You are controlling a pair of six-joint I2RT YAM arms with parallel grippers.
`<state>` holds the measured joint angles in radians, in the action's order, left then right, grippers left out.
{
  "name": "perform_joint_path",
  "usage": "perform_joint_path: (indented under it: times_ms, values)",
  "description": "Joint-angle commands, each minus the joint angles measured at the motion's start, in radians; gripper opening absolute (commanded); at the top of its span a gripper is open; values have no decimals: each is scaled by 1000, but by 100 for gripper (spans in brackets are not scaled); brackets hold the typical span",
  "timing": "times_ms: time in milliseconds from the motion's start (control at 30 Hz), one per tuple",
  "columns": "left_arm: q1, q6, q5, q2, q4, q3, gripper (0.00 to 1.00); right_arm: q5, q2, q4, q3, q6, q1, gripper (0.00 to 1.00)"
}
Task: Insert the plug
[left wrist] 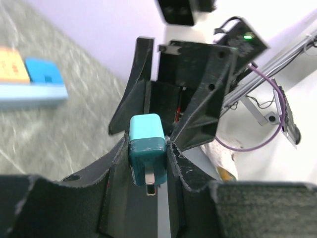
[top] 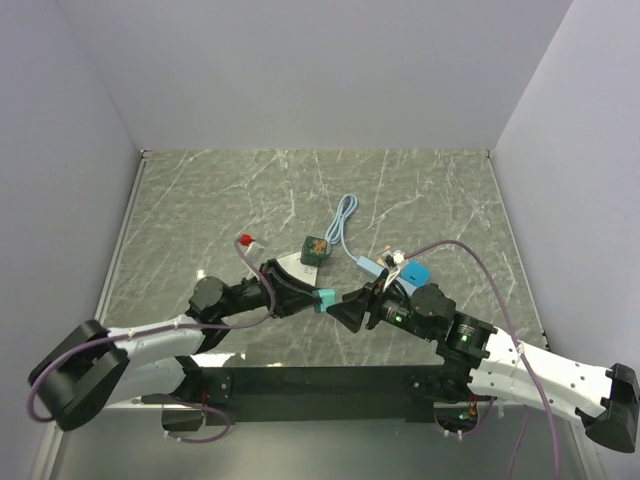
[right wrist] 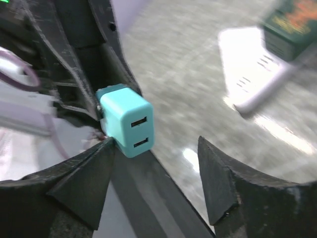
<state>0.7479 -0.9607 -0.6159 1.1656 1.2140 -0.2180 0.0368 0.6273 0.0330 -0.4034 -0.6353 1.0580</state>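
Observation:
The plug (top: 324,300) is a small teal charger block, held above the near middle of the table. My left gripper (left wrist: 147,148) is shut on its darker base, and one metal prong (left wrist: 150,181) points back between the fingers. In the right wrist view the plug (right wrist: 126,121) shows two USB slots facing the camera. My right gripper (right wrist: 156,148) stands open just in front of it. Its left fingertip (right wrist: 101,153) is close under the plug and the right one stands well apart. From above, the right gripper (top: 352,308) meets the left gripper (top: 316,299) nose to nose.
A light-blue strip with a blue block (top: 414,272) and an orange tag lies behind the right gripper, joined to a looped pale-blue cable (top: 345,222). A green cube (top: 314,247) on a thick white slab and a red-tipped piece (top: 246,240) sit further back. Grey walls enclose the table.

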Motion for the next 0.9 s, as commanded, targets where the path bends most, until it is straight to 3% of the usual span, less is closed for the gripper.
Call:
perform_joint_path:
  times_ms: [0, 300, 867]
  values:
    - [8, 88, 42, -104, -44, 19, 0, -149, 17, 221, 24, 2, -38, 72]
    - [10, 86, 42, -195, -65, 40, 0, -321, -6, 450, 103, -47, -84, 62]
    - [57, 86, 51, -136, -30, 16, 0, -419, 71, 594, 117, -61, -85, 47]
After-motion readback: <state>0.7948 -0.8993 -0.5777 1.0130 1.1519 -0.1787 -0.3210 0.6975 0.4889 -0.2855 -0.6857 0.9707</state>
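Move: The teal plug is already pinched in the left fingers, about 2 cm to the right of that hand point. From the right hand it lies about 5 cm to the left, roughly level fore and aft and perhaps 1 cm higher. The green plug stands some 22 cm ahead of the right hand and 7 cm left, on the white triangular board, whose middle is about 22 cm ahead and 12 cm left; the blue power strip lies 20 cm ahead and 14 cm right, all some 15 to 18 cm lower. The teal plug stays clamped in the left fingers, raised slightly and then eased back about 2 cm, while the right hand comes up to its free, slotted end, rising, drawing back and reaching left, about 5 cm in all. The right wrist turns some 20 degrees, its fingers tilting up towards level and swinging counter-clockwise to face the plug, and they partly close around its end. ##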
